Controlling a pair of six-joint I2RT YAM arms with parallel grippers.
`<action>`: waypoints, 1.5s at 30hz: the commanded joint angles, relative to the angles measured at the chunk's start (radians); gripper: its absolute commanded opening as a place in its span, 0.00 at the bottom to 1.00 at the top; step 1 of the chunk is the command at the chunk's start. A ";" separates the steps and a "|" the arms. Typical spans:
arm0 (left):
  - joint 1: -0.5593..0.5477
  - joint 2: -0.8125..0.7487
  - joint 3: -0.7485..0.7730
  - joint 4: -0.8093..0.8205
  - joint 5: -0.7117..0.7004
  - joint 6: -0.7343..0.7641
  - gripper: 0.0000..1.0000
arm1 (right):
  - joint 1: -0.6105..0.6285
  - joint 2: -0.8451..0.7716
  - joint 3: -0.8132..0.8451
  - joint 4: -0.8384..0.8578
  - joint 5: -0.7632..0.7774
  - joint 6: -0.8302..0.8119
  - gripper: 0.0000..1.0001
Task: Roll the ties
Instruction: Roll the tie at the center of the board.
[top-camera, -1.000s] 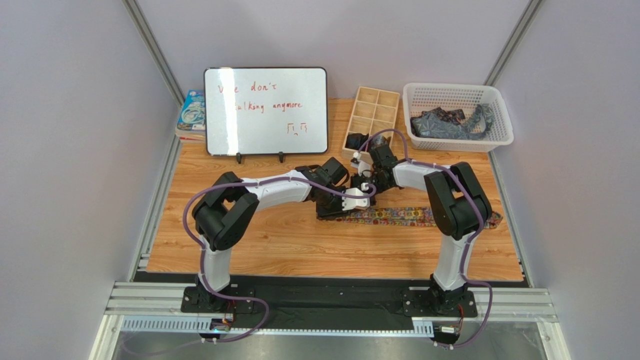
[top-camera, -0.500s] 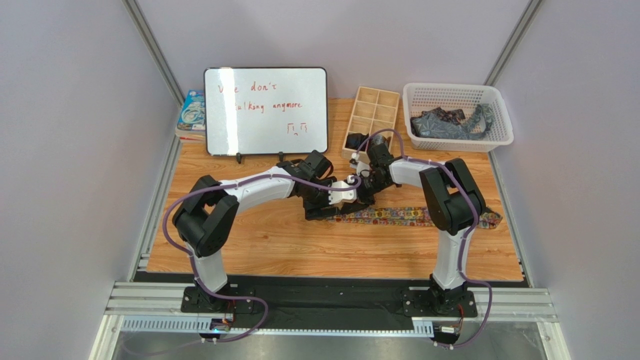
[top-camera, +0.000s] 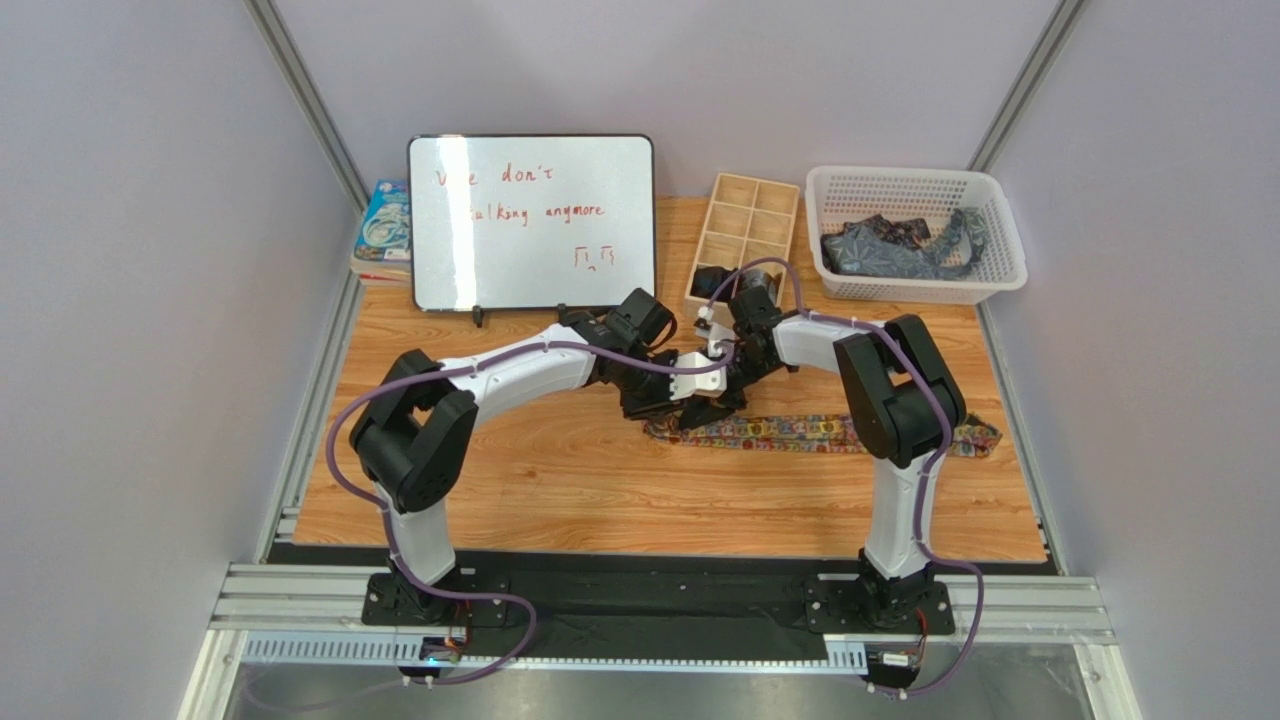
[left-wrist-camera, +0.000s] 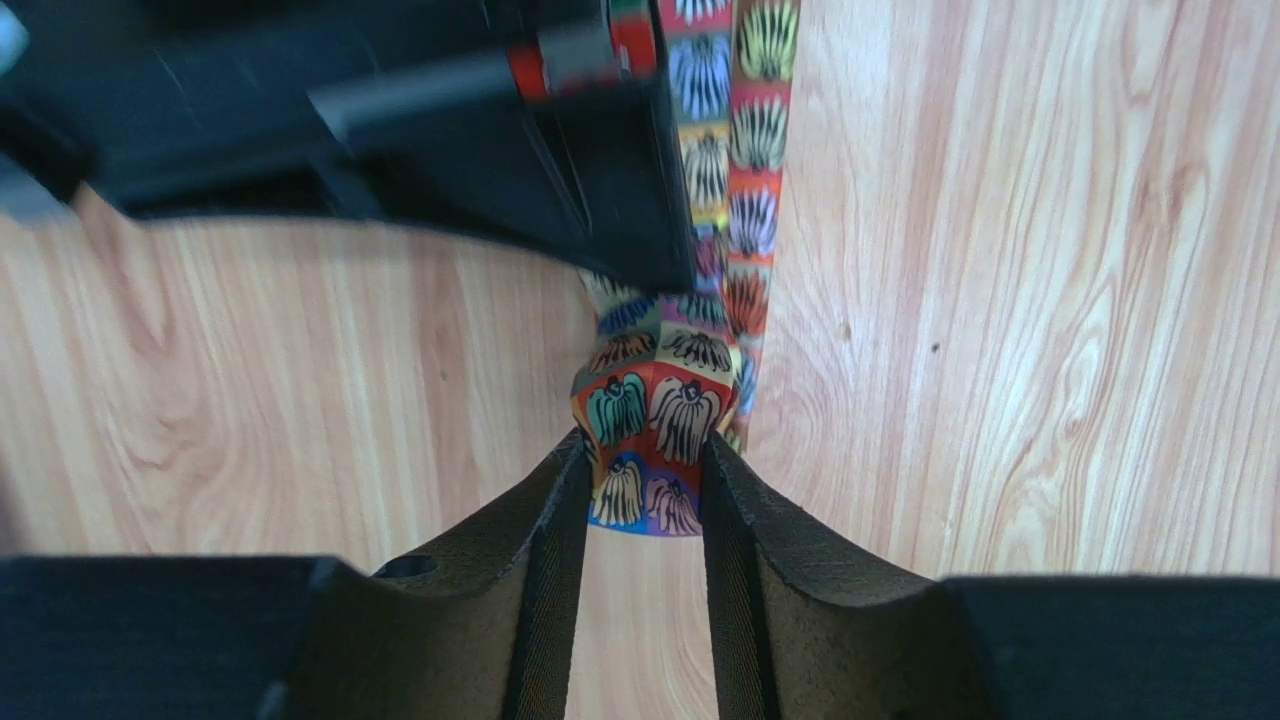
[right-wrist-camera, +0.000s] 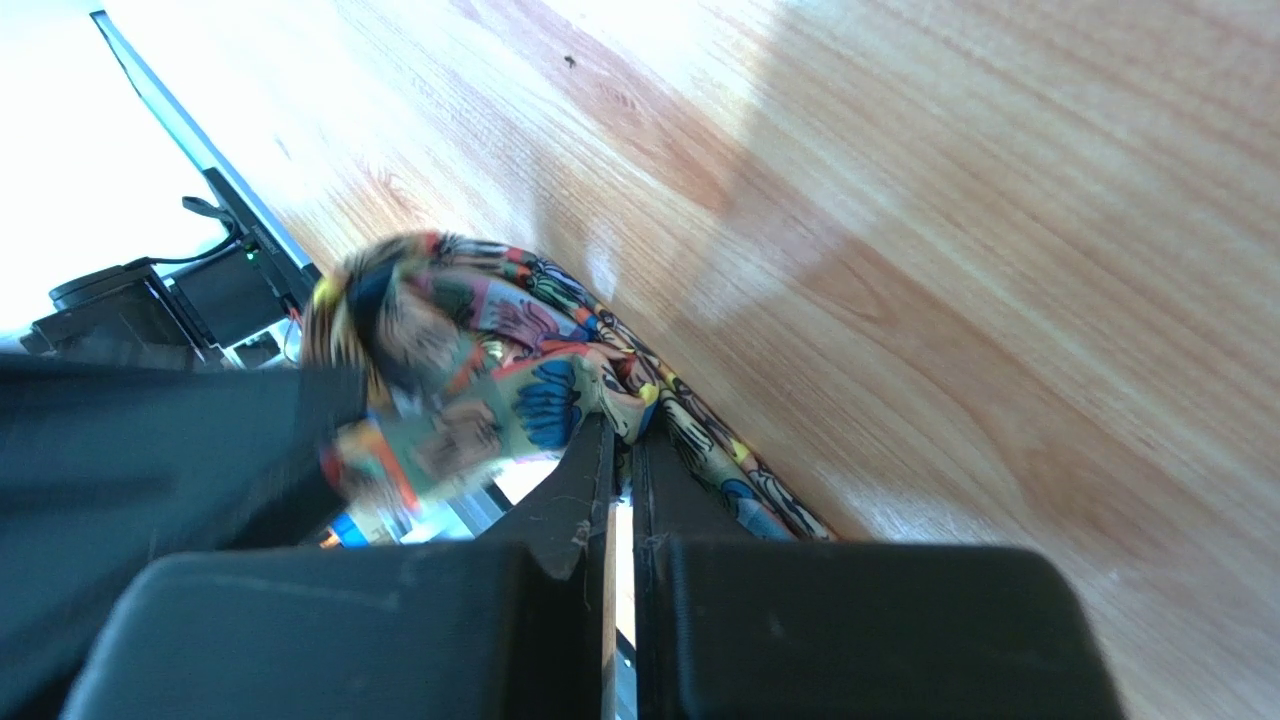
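Note:
The multicoloured tie (top-camera: 796, 434) lies stretched across the middle of the wooden table, and its left end is lifted and folded over. In the left wrist view my left gripper (left-wrist-camera: 643, 458) is closed around that folded end (left-wrist-camera: 661, 413), with a finger pressing each side. The right gripper (left-wrist-camera: 451, 135) hangs just beyond it over the same tie. Seen from the right wrist, my right gripper (right-wrist-camera: 621, 428) is shut on a pinch of the tie's fabric (right-wrist-camera: 496, 353), which bunches to its left. From above, the two grippers, left (top-camera: 694, 387) and right (top-camera: 729, 365), meet at the tie's left end. Dark ties (top-camera: 902, 243) lie in the basket.
A white mesh basket (top-camera: 995, 225) stands at the back right and a wooden compartment box (top-camera: 747, 233) next to it. A whiteboard on a stand (top-camera: 532, 222) is at the back left, with a blue-white packet (top-camera: 385, 225) beside it.
The left arm rose. Its jaws narrowed round the tie's folded end. The right gripper stayed shut on the tie and shifted slightly back.

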 joint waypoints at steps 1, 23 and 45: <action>-0.030 0.044 0.081 -0.008 0.065 -0.015 0.37 | 0.017 0.038 0.014 -0.007 0.090 -0.017 0.00; -0.045 0.190 0.106 -0.079 0.016 0.037 0.36 | -0.058 -0.093 -0.007 -0.085 -0.063 -0.040 0.28; -0.045 0.182 0.104 -0.086 0.027 0.034 0.37 | 0.042 -0.038 0.002 0.018 0.058 0.028 0.39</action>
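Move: The tie's rolled end is about 2 cm to the right of the left hand and some 4 cm below, level with it front to back; the right fingers already pinch it, its bulk about 1 cm to their left. From the left hand, the unrolled strip's middle lies roughly 21 cm right, 1 cm back and 5 cm down; the wooden tray stands about 22 cm ahead and 10 cm right, 4 cm down. Left hand sinks some 4 cm and rightward around the roll; right then opens, rises 3 cm, dips slightly. ##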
